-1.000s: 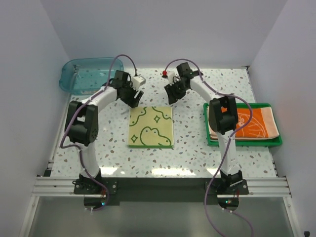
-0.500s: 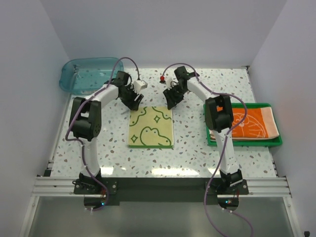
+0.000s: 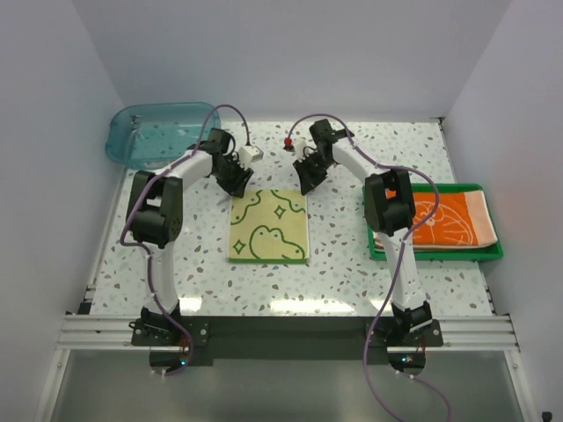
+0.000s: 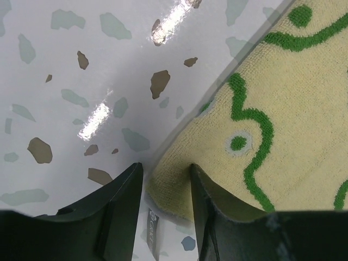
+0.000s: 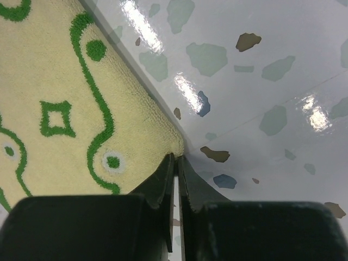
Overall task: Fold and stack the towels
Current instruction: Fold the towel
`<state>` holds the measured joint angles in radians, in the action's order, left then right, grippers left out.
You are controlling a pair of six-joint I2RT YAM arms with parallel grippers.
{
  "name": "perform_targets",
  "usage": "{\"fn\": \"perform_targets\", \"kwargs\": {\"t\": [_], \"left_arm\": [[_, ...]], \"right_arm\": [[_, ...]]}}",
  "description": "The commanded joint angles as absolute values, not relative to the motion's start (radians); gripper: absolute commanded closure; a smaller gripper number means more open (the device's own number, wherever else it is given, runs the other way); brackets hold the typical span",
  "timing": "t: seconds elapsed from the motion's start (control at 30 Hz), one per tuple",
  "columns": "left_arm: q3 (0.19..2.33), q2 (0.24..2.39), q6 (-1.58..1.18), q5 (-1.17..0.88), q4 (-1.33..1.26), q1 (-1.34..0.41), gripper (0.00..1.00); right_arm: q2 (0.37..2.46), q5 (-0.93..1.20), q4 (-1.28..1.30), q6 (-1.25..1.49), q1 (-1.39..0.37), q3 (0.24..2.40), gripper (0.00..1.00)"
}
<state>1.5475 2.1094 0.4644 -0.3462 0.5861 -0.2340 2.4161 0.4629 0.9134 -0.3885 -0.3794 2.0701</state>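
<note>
A pale yellow towel [image 3: 268,225] with green outlines lies flat and square at the table's middle. An orange towel [image 3: 453,218] with white print rests in the green tray [image 3: 435,255] on the right. My left gripper [image 3: 236,183] is down at the yellow towel's far left corner [image 4: 168,174]; the jaws stand partly open with that corner between the fingers [image 4: 122,212]. My right gripper [image 3: 305,183] is at the far right corner [image 5: 176,142], shut, its fingertips [image 5: 169,168] pinching the corner's very tip. No striped towel shows.
A translucent blue bin [image 3: 154,132] stands at the back left corner of the speckled table. A small red object [image 3: 290,141] sits near the back, beside the right arm. White walls close the table in on three sides.
Both grippers have come down onto the yellow towel's far corners. The right jaws have shut, and the left jaws have narrowed around their corner.
</note>
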Motion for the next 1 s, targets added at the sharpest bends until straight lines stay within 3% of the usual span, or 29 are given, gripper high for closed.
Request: {"fn": "perform_targets", "kwargs": {"t": [0.0, 0.57, 0.8, 0.97], "left_arm": [[1.569, 2.129, 0.476, -0.354, 0.612, -0.213, 0.55], [1.54, 2.172, 0.459, -0.371, 0.615, -0.173, 0.6], [1.543, 2.215, 0.449, -0.339, 0.615, -0.172, 0.74], [1.545, 2.232, 0.451, -0.365, 0.62, -0.17, 0.91]], "right_arm": [[2.422, 0.454, 0.931, -0.411, -0.383, 2.062, 0.96], [2.413, 0.416, 0.908, -0.4, -0.385, 2.063, 1.0], [2.402, 0.385, 0.9, -0.388, -0.387, 2.077, 1.0], [2.379, 0.351, 0.896, -0.387, -0.387, 2.079, 1.0]]}}
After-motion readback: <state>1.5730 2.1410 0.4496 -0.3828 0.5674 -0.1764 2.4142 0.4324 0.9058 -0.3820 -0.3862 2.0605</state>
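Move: The folded yellow-green towel's far left corner lies between the left hand's open fingers, its tip about 1 cm to their left and level with them. The towel's middle is some 8 cm to the right of that hand and 9 cm back; the blue basket is about 17 cm left and 14 cm ahead. The towel's far right corner is right at the right hand's fingertips, already pinched. The towel's far left corner gets pinched: low at the table, the left hand edges about 1.5 cm left towards the corner's tip, then also forward about as far while its half-open fingers close almost fully on it, drawing that side of the towel along. The right hand stays in place and keeps its pinch on the far right corner. ##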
